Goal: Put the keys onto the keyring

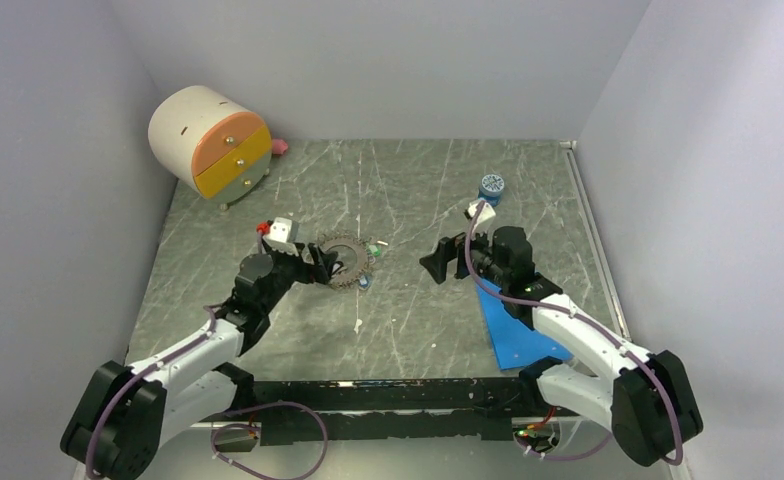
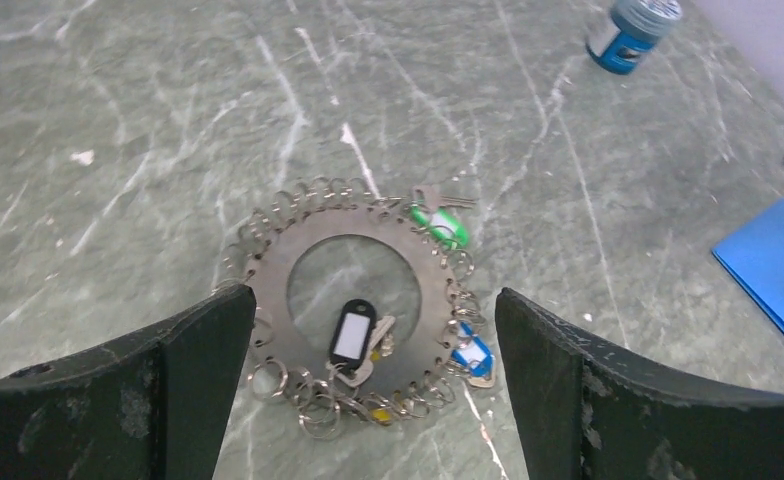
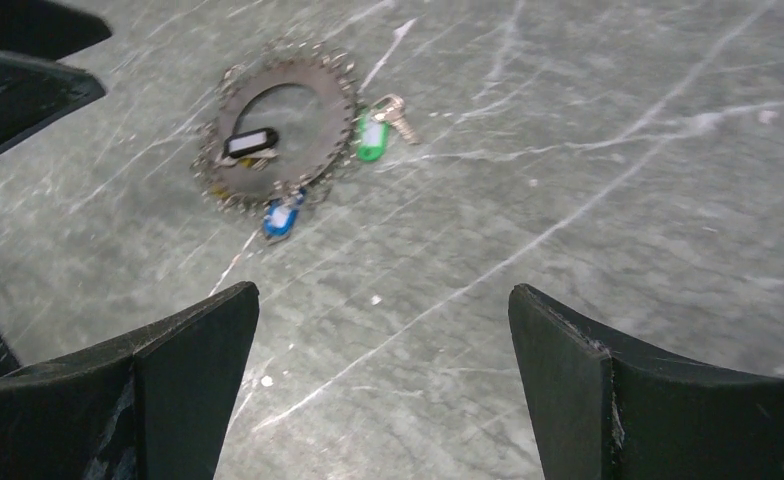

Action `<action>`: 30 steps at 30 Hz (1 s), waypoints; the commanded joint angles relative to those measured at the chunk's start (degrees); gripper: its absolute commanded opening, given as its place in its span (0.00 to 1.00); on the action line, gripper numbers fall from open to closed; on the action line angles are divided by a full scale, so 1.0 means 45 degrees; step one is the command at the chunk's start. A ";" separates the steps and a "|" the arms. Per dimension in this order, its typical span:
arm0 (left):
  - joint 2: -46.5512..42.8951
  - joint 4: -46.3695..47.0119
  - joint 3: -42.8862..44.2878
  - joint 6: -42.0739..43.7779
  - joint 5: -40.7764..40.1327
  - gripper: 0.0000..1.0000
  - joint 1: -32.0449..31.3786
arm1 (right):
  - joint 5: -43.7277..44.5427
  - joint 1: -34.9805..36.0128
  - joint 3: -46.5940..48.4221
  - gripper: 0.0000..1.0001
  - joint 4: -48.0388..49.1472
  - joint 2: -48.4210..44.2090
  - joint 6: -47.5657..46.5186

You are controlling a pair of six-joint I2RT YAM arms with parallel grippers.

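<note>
The keyring (image 1: 346,260) is a flat silvery hoop edged with small wire loops, lying on the marble table. In the left wrist view the keyring (image 2: 338,222) lies flat between and just ahead of my open left gripper (image 2: 373,300), untouched by its fingers. A black-headed key (image 2: 352,333) rests across the hoop's hole, a green key (image 2: 438,225) at its far right edge, a blue key (image 2: 471,357) at its near right edge and a yellow bit (image 2: 380,412) among the loops. My right gripper (image 3: 383,295) is open and empty, well short of the keyring (image 3: 333,110).
A small blue jar (image 1: 491,187) stands at the back right. A blue sheet (image 1: 518,330) lies under the right arm. A round white drawer box (image 1: 211,140) with orange and yellow fronts sits at the back left, with a pink item (image 1: 280,147) beside it. Walls close in three sides.
</note>
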 commanded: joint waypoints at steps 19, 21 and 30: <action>0.3255 0.3692 0.0213 0.1937 -0.1975 0.95 0.5605 | 0.6621 -0.4479 -0.2924 0.99 0.5821 -0.0129 -0.1434; 0.3380 0.3471 0.0468 0.2590 -0.1152 0.95 0.5668 | 0.6970 -0.4476 -0.3025 0.99 0.6804 0.0675 -0.1517; 0.4330 0.1263 0.2100 0.2895 -0.0640 0.95 0.5782 | 0.8517 -0.4497 -0.3384 0.99 1.0047 0.3382 -0.2427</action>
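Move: The keyring lies flat on the table about 12 cm to the left hand's right, some 4 cm ahead and 14 cm below. In it, some 10 cm to the left hand's right and 3 cm ahead, is the black tag; the green tag sits about 21 cm right and 8 cm ahead, the blue tag 18 cm right and 3 cm back. From the right hand the keyring is about 35 cm left and 4 cm ahead, 14 cm lower. Both open, empty hands swing outward and forward, away from the keyring: left hand some 17 cm, right 22. ##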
